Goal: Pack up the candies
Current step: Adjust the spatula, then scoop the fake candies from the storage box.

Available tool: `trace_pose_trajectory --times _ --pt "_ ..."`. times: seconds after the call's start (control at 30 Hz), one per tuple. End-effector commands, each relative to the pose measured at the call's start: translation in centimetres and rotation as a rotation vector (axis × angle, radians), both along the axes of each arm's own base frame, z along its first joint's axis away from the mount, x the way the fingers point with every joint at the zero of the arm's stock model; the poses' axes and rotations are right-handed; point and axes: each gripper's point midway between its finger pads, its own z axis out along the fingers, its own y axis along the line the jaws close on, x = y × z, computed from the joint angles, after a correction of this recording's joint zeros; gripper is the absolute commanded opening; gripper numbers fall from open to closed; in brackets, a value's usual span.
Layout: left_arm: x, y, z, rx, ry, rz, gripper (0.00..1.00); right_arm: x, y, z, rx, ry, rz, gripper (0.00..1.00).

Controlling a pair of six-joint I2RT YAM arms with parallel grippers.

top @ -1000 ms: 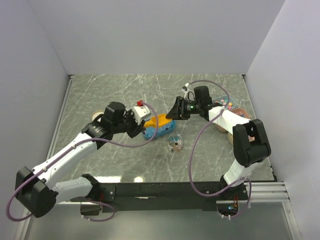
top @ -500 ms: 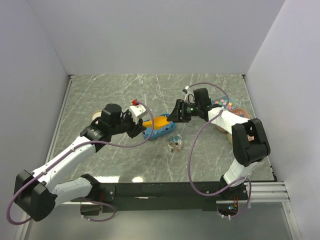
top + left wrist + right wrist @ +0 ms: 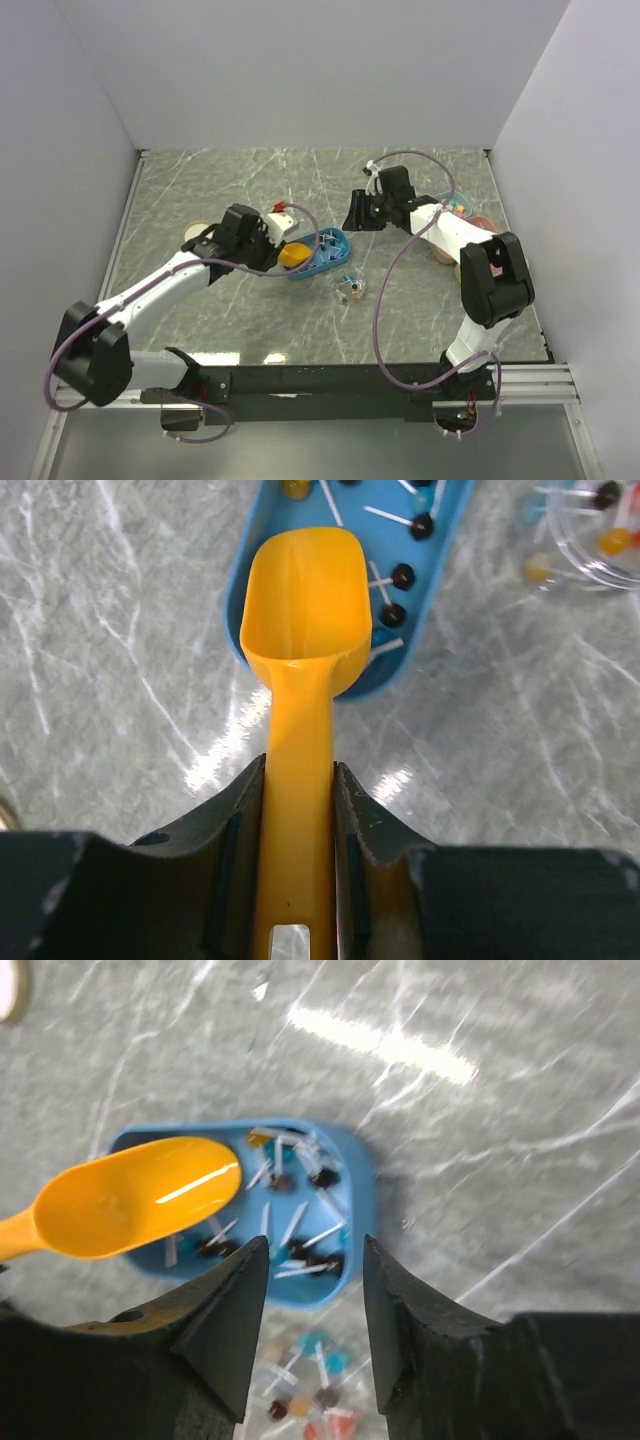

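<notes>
The candies (image 3: 300,1222), small dark and blue balls on white sticks, lie in a shallow blue tray (image 3: 330,240) mid-table. More of them sit in a small clear cup (image 3: 350,290) in front of the tray. My left gripper (image 3: 300,770) is shut on the handle of an orange scoop (image 3: 305,600). The scoop's empty bowl hangs over the tray's left end (image 3: 245,580). My right gripper (image 3: 315,1245) hovers open above the tray's right side (image 3: 358,1175) and holds nothing. Between its fingers the clear cup (image 3: 315,1390) shows below.
At the right edge stand a tray of pastel sweets (image 3: 456,207) and two tan bowls (image 3: 484,224). A tan disc (image 3: 195,232) lies left of my left gripper (image 3: 268,250). My right gripper (image 3: 354,214) is behind the blue tray.
The left arm has pulled the scoop leftward, from the tray's middle to its left end. The right gripper has drawn back from the tray's right end, and its jaws have narrowed a little.
</notes>
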Motion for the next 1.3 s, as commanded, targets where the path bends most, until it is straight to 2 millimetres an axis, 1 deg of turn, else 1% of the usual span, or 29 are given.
trace_pose_trajectory --times 0.0,0.03,0.07,0.13,0.17,0.23,0.27,0.33,0.37,0.47,0.57,0.6,0.67,0.7,0.8,1.1,1.2,1.27 --pt "2.0 0.2 1.5 0.049 -0.044 0.021 0.01 1.7 -0.2 -0.8 -0.102 -0.051 -0.007 0.49" --pt "2.3 0.1 1.5 0.053 -0.039 0.022 0.01 1.9 0.0 -0.7 -0.113 -0.055 -0.003 0.48" --pt "2.4 0.1 1.4 0.06 -0.033 0.022 0.01 1.9 0.2 -1.4 -0.138 -0.046 0.004 0.47" --pt "2.8 0.1 1.2 0.081 -0.025 0.027 0.01 2.2 0.3 -1.8 -0.177 -0.054 0.011 0.46" --pt "2.9 0.2 1.1 0.089 -0.022 0.03 0.01 2.2 0.4 -2.5 -0.197 -0.049 0.014 0.46" --pt "3.0 0.3 1.0 0.107 -0.011 0.027 0.01 2.1 1.1 -2.9 -0.214 -0.05 0.038 0.45" --pt "3.0 0.2 1.1 0.107 -0.01 0.022 0.01 2.2 1.0 -3.2 -0.233 -0.053 0.036 0.44" --pt "3.0 0.0 1.3 0.101 -0.011 0.012 0.01 2.1 1.4 -3.5 -0.253 -0.056 0.046 0.43" --pt "3.0 0.0 1.3 0.102 -0.012 0.006 0.01 2.1 1.4 -4.0 -0.266 -0.052 0.049 0.42" --pt "3.2 -0.1 1.2 0.111 -0.007 -0.005 0.01 2.2 1.5 -4.6 -0.298 -0.055 0.052 0.36" --pt "3.2 -0.4 1.0 0.112 0.004 -0.025 0.01 2.3 1.3 -4.8 -0.328 -0.069 0.058 0.27" --pt "3.1 -0.5 0.9 0.113 0.005 -0.031 0.01 2.3 1.3 -4.9 -0.336 -0.073 0.062 0.21" --pt "3.0 -0.6 0.7 0.114 0.009 -0.042 0.01 2.3 1.2 -4.9 -0.361 -0.088 0.068 0.14" --pt "2.9 -0.7 0.7 0.114 0.013 -0.051 0.01 2.4 1.2 -4.9 -0.369 -0.093 0.071 0.08" --pt "2.9 -0.7 0.6 0.121 0.02 -0.069 0.01 2.4 1.3 -4.8 -0.389 -0.116 0.079 0.0" --pt "2.9 -0.8 0.8 0.17 0.012 -0.121 0.01 2.5 1.8 -3.9 -0.423 -0.185 0.106 0.0" --pt "2.9 -1.4 0.6 0.184 0.023 -0.142 0.01 2.5 2.1 -3.5 -0.426 -0.205 0.115 0.0" --pt "2.9 -1.5 0.0 0.207 0.033 -0.146 0.01 2.4 2.5 -3.4 -0.429 -0.215 0.127 0.0"
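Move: The blue box's right end lies almost under my open right hand, about 1 cm ahead, 1 cm left and 6 cm down; the box's middle is some 8 cm left and 3 cm back. The clear jar of candies stands about 11 cm back and 1 cm left. My left hand already holds the spatula, its bowl over the box's left end; the box's middle is roughly 5 cm ahead and 10 cm right of that hand, 10 cm below. I drop my right hand about 6 cm onto the blue box's right end, shut the half-open fingers to pinch its rim, and stay there while the wrist keeps turning, some 25 degrees in all, its left side dipping. My left hand keeps its grip on the spatula and pushes it about 2 cm forward over the box, rolling some 10 degrees left side up. ##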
